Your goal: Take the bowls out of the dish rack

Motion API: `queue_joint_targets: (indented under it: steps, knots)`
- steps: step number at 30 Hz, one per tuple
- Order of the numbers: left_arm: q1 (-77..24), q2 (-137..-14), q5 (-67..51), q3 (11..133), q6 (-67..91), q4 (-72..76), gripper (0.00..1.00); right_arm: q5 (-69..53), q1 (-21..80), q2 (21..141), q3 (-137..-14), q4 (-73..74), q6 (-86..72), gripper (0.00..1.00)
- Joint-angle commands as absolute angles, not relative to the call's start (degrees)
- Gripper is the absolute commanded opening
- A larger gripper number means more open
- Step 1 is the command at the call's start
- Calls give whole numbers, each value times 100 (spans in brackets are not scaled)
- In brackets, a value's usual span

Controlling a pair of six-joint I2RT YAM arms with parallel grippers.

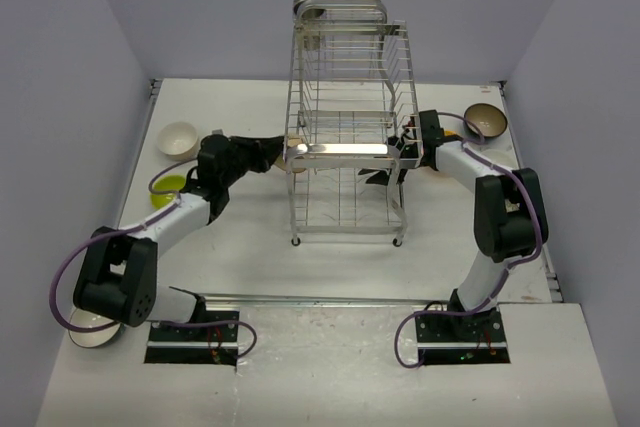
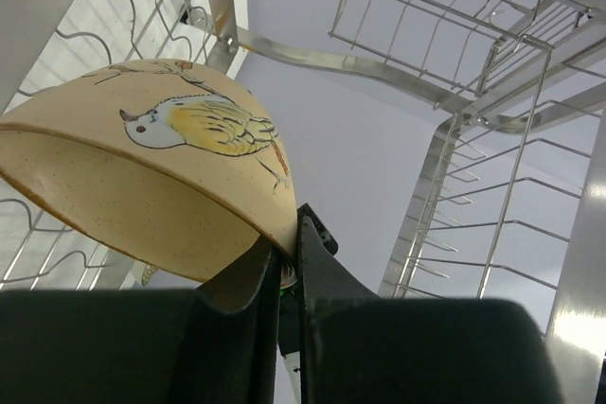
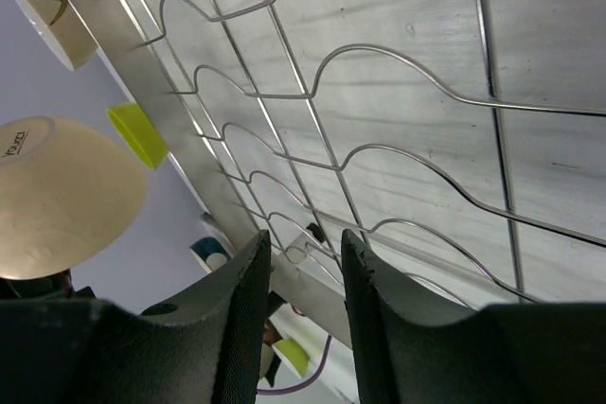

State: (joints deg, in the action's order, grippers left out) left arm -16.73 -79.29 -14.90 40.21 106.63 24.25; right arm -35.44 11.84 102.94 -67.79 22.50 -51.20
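Note:
The dish rack, tall chrome wire, stands mid-table. My left gripper reaches its left side and is shut on the rim of a cream bowl painted with a bird. The bowl hangs tilted, mouth down, beside the rack's wires, its rim pinched between the fingertips. My right gripper is at the rack's right side, low by the bottom tier. In the right wrist view it stands open over the wavy wire shelf with nothing between its fingers. The held cream bowl shows beyond the rack.
On the table lie a white bowl at back left, a green bowl by the left arm, a tan bowl at back right and a white bowl beside the left base. Grey walls close in three sides.

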Motion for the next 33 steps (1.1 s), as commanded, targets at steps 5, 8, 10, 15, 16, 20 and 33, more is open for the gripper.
queue_joint_targets:
  steps: [5,8,10,15,16,20,33]
  knots:
    - [-1231,-7690,-2187,4754,10205,2172,0,-3507,879,9897,-6794,2522,-4808,37]
    - [-959,-7743,-2407,5097,9872,1698,0,-3542,791,9835,-6803,2593,-4781,37]
    - [-695,-7839,-2574,5579,9338,970,0,-3542,782,9809,-6838,2680,-4773,37]
    - [-149,-8429,-2769,7145,7901,-1316,0,-3551,782,9615,-6847,2751,-4764,37]
    - [-106,-8611,-2664,7363,7458,-1684,0,-3533,782,9598,-6847,2777,-4720,37]
    - [0,-8867,-2523,8032,6751,-2495,0,-3463,765,9536,-6855,2926,-4606,37]
    - [237,-9702,-1539,9790,4932,-4753,0,-3190,756,9185,-6821,3358,-4201,37]
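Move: The left hand already pinches the bird bowl by its rim at the rack's left edge; the white bowl stands on the table about 24 cm to its left, 6 cm ahead and 18 cm below. The green bowl is some 25 cm left and 7 cm back, and the rack's middle about 18 cm right and 3 cm back. From the right hand, the white bowl lies roughly 50 cm left and 9 cm ahead. Left hand swings its pinched bowl 13 cm left, 5 forward, towards the white bowl, rolling 40 degrees; right retreats rightward. ##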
